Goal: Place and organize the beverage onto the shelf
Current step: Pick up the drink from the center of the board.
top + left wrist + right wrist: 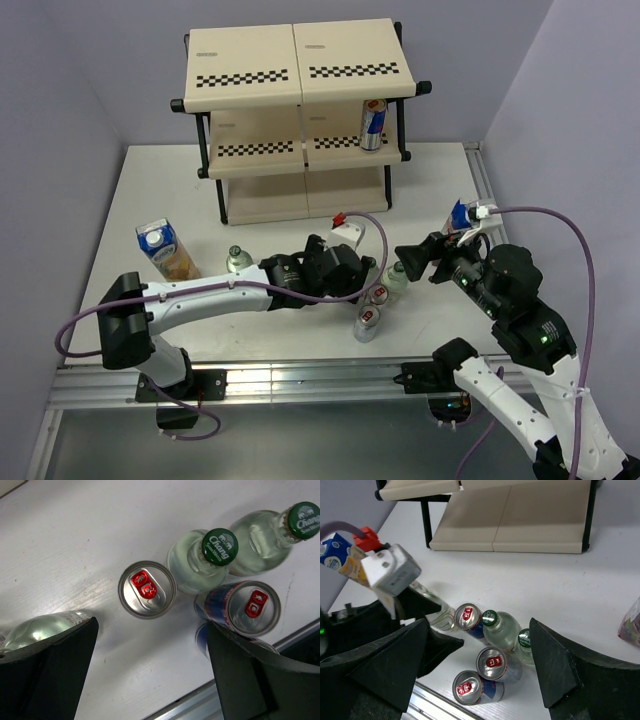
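Three slim cans stand in a cluster near the table's front edge (468, 617) (495, 663) (470, 688), beside two green-capped bottles (500, 627) (525, 640). My left gripper (152, 625) hangs open above this cluster, with one can (146, 589) just ahead of its jaws and another can (245, 607) by its right finger. My right gripper (477, 624) is also open and looks down on the same cluster from the right. The shelf (300, 75) stands at the back, with one can (372, 125) on its middle tier. A yellow carton (167, 250) stands at the left.
Another bottle (238, 260) stands beside the left arm. A blue and white carton (631, 622) shows at the right edge, partly hidden by the right arm. The left wrist's white camera box (390, 572) is close to the right gripper. A metal rail (300, 380) runs along the front edge.
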You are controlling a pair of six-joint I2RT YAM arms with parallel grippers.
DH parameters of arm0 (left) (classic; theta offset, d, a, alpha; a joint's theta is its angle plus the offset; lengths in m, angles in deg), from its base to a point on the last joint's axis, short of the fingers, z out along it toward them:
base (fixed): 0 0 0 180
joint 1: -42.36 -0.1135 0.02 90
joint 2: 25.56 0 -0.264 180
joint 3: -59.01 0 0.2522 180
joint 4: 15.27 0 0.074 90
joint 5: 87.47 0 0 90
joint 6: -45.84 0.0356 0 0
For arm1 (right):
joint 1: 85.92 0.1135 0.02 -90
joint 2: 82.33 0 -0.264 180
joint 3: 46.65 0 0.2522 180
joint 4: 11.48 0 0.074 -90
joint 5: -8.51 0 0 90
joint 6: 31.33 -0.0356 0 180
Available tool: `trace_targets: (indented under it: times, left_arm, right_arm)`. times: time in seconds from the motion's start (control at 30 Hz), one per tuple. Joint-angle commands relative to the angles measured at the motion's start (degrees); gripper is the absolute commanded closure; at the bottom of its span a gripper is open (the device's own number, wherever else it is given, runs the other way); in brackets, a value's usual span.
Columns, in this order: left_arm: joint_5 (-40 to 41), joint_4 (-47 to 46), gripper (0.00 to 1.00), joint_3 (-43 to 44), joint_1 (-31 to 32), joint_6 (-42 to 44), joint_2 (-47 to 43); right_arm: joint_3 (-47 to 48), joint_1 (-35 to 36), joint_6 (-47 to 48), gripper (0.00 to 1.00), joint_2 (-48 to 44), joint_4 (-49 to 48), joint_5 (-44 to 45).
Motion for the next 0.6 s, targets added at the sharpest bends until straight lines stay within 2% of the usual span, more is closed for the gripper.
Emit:
trace_targets:
  times: [0.0,0.1,0.23,0.5,0.57]
  left_arm:
    - [3.25,-7.20,0.06,-1.74,-0.43,-0.85,0.68]
    - [3.43,-9.84,0.12,-3.06,-1.48,-1.03,1.82]
    - [3.17,-12.84,0.26,-3.69,-1.92,-0.24,3.92]
    - [5.89,-15.56,0.25,-2.98,-2.19,-0.15,7.18]
    - [6.42,-15.91,0.31,-2.89,-2.19,-0.06,7.89]
  right_arm:
    - [-0.77,0.29,0.61,0.11,-0.95,-2.28,-2.47]
    - [-0.85,0.29,0.70,0.11,-1.13,-2.37,-3.26]
    - [-1.20,0.29,0.79,0.11,-1.48,-2.90,-4.67]
    - [-2.35,0.29,1.05,0.11,-1.66,-4.22,-6.25]
    - [-2.52,0.29,1.23,0.11,-1.39,-4.30,-6.61]
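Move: The center can's middle lies about 4 cm ahead of the left hand, 2 cm to its right and 11 cm below. One soda bottle stands 6 cm right of the can, another 11 cm left of it and 1 cm farther out; a second can is 7 cm right of it and 6 cm nearer. From the right hand the center can is roughly 7 cm ahead, 10 cm left, 25 cm down. The left hand sinks some 4 cm, reaching forward 3.5, bringing its partly closing fingertips to the center can's top. ##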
